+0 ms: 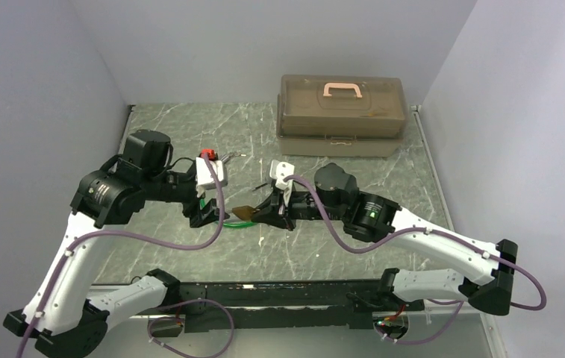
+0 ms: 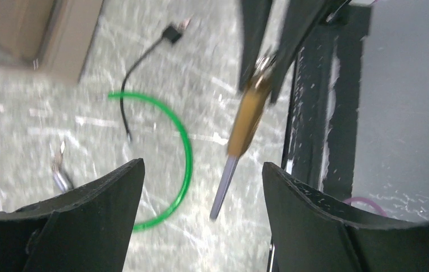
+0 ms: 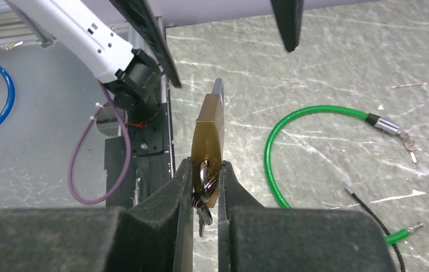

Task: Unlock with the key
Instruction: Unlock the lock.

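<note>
My right gripper [image 3: 206, 173] is shut on the lower end of the brass padlock [image 3: 207, 127]. The bunch of small silver keys [image 3: 204, 192] is pinched at that end between its fingers; which one is the key I cannot tell. The padlock's silver shackle [image 3: 217, 88] points away toward my left gripper. From above, the padlock [image 1: 245, 212] hangs over the table between both grippers. My left gripper [image 2: 203, 167] is open, its fingers wide on either side of the shackle tip [image 2: 223, 184], not touching it. The padlock body [image 2: 250, 113] is blurred in the left wrist view.
A green cable loop [image 3: 274, 153] with a metal end piece [image 3: 390, 126] lies on the marble table beside the padlock, and a thin black cable [image 3: 370, 209] lies near it. A brown toolbox [image 1: 341, 112] with a pink handle stands at the back. Grey walls close both sides.
</note>
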Controlling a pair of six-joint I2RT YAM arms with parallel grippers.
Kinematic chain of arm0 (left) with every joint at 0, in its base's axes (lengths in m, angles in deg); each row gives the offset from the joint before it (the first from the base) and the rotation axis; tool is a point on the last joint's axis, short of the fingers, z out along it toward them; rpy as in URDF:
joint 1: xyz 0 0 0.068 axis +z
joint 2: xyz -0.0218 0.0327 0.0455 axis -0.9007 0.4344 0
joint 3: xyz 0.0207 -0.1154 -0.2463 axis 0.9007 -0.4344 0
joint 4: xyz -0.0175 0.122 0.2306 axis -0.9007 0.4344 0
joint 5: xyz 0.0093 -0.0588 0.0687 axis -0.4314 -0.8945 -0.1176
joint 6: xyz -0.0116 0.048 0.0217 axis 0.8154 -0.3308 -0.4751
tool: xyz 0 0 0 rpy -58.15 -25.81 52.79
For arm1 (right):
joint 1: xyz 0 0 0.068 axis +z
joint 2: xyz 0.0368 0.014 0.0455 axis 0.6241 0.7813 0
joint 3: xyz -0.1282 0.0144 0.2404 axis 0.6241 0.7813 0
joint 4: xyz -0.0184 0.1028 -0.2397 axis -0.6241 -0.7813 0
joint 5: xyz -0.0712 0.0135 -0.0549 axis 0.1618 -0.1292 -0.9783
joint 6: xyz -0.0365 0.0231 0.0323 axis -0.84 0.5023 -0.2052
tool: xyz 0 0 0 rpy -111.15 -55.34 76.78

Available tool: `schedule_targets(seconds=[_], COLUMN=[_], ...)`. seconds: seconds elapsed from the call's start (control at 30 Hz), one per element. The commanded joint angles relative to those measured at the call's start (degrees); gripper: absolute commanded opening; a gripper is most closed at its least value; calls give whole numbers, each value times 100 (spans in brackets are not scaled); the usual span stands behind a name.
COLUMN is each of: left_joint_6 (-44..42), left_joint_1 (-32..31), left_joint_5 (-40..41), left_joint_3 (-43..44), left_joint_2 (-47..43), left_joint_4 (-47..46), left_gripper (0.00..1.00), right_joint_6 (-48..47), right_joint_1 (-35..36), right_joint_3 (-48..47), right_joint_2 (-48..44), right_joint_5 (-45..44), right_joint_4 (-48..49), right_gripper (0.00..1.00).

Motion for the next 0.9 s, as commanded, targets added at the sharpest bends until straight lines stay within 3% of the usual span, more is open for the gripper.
schedule_targets(seconds=[0.0, 0.2, 0.33, 0.57, 0.7, 0.87], left_joint_6=[-638, -1245, -1645, -2064, -2247, -2752], left_joint_1=[796, 1037, 1038, 1038, 1006, 803], left_joint_5=[-77, -402, -805, -581, -340, 354], left_joint_3=[-631, -1391, -1635, -1743, -1757, -2195], left_joint_2=[-94, -145, -387, -470, -460, -629], left_joint_4=[224, 230, -50, -408, -505, -722], left_gripper=[81, 81, 75, 45, 23, 12], right_joint_6=[79, 129, 272, 1089, 1731, 2810], right_joint_1=[-64, -86, -101, -193, -328, -811], right_joint_3=[-139, -189, -125, 369, 539, 829], right_joint_2=[-498, -483, -407, -329, -119, -37], right_joint_5=[-236, -230, -281, -462, -1031, -1253], right_joint_4=[660, 723, 909, 1797, 1961, 2408], right_gripper=[0, 0, 0, 0, 0, 0])
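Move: The padlock's shackle, pointing left out of the right hand's grip, lies about 8 cm below the open left hand and 2 cm back, neither left nor right of it. The lock body is some 6 cm right of the left hand at that same depth and height. From the right hand, which holds the keys between its fingertips, the shackle is about 10 cm left, 1 cm ahead and 2 cm lower, with the body roughly 4 cm left, 1 cm ahead and 1 cm lower. Left hand drops about 8 cm and forward, closing on the shackle's end; right carries the lock forward some 4 cm. ##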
